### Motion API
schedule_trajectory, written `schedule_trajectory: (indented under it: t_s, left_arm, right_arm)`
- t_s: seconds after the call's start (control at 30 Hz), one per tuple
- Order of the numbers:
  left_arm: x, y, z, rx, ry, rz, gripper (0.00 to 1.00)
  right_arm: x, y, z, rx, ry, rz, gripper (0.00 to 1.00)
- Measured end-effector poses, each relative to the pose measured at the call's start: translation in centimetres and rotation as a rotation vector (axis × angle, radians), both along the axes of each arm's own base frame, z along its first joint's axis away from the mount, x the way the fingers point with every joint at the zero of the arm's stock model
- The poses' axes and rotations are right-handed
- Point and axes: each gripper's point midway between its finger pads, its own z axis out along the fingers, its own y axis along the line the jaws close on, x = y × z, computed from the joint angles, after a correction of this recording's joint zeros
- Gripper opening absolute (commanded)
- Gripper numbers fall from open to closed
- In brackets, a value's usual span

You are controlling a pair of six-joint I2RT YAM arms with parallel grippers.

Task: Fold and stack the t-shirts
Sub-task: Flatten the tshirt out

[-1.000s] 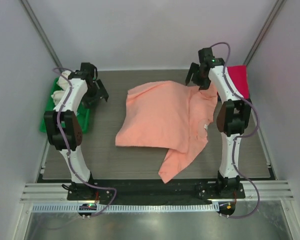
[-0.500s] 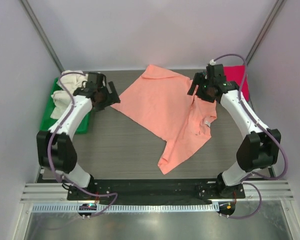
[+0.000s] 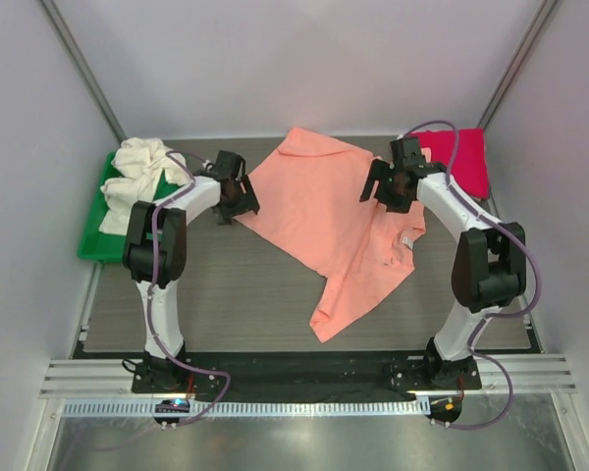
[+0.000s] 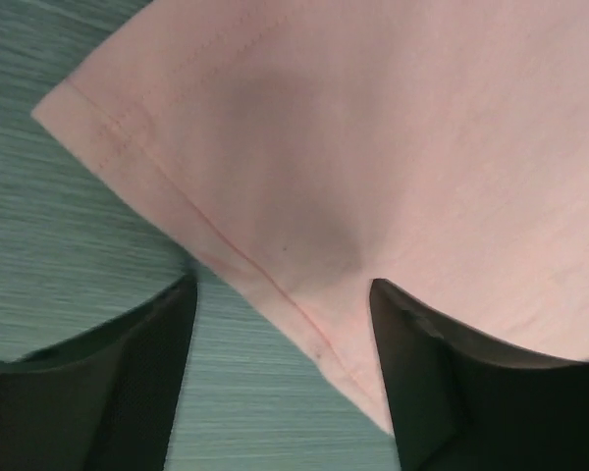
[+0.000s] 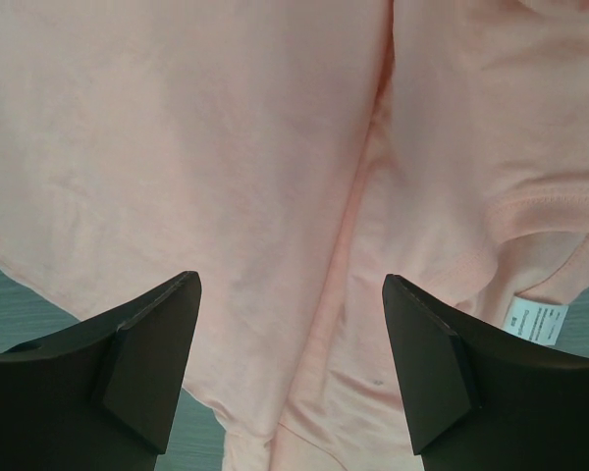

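Observation:
A salmon-pink t-shirt point(image 3: 324, 216) lies spread slantwise across the middle of the table, one sleeve pointing at the near edge. My left gripper point(image 3: 238, 201) is open at its left corner. In the left wrist view the hemmed corner point(image 4: 275, 285) lies flat between the two dark fingers point(image 4: 147, 373), ungripped. My right gripper point(image 3: 385, 189) hovers open over the shirt's right side. The right wrist view shows a long crease point(image 5: 358, 196) and the white neck label point(image 5: 535, 319) below its spread fingers point(image 5: 147, 363). A cream-white t-shirt point(image 3: 137, 169) and a magenta-red t-shirt point(image 3: 466, 157) lie aside.
The cream-white shirt is bunched on a green tray point(image 3: 90, 245) at the far left. The magenta-red one lies flat at the back right corner. White walls close in the table on three sides, and the arm bases stand at the near edge.
The pink shirt has gone from a folded-over heap to lying spread toward the back. My left gripper has swung right to the shirt's corner; my right one has come down over the shirt.

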Motion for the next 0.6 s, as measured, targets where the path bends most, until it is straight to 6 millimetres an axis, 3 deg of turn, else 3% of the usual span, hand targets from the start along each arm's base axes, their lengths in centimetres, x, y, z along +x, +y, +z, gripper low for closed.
schedule_trajectory:
  t_s: [0.07, 0.1, 0.27, 0.37, 0.47, 0.6]
  left_arm:
    - [0.6, 0.0, -0.1, -0.002, -0.015, 0.022, 0.34]
    - [0.9, 0.0, -0.4, -0.002, -0.022, 0.028, 0.04]
    - [1.7, 1.0, -0.7, 0.030, -0.038, 0.087, 0.00]
    - [0.0, 2.5, -0.9, 0.054, -0.033, 0.141, 0.00]
    - [-5.5, 5.9, -0.8, 0.070, 0.015, 0.221, 0.00]
    - [-13.1, 9.9, 0.6, 0.084, 0.050, 0.328, 0.00]
  right_arm:
    - [0.6, 0.1, -0.2, 0.001, -0.005, 0.000, 0.81]
    - [1.0, 0.2, -0.4, 0.000, -0.001, 0.001, 0.81]
    - [3.4, 0.7, -2.7, -0.003, 0.034, 0.001, 0.81]
    - [5.4, 1.3, -4.2, 0.004, 0.053, 0.005, 0.81]
    - [7.2, 1.9, -5.4, 0.012, 0.061, 0.013, 0.81]
    - [7.4, 2.6, -6.8, 0.011, 0.091, 0.025, 0.81]
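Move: The left hand hovers open just over the pink t-shirt's near-left hem, which lies about 2 cm ahead and 1 cm down; the hem's corner is some 5 cm left and 3 cm ahead, the green bin's middle roughly 25 cm left, level with it. The right hand's shirt section, the folded far-right part, lies some 11 cm ahead, 3 cm left and 11 cm below, with the red folded shirt about 14 cm ahead, 17 cm right, 8 cm down. The left fingers shut on the near-left hem after easing forward a little, then drag the pinched cloth low over the table, back about 14 cm and left about 10 towards the green bin, turning some 20 degrees counter-clockwise. Meanwhile the right hand, fingers staying open, goes forward and down about 7 cm each towards the shirt's folded far-right part. ##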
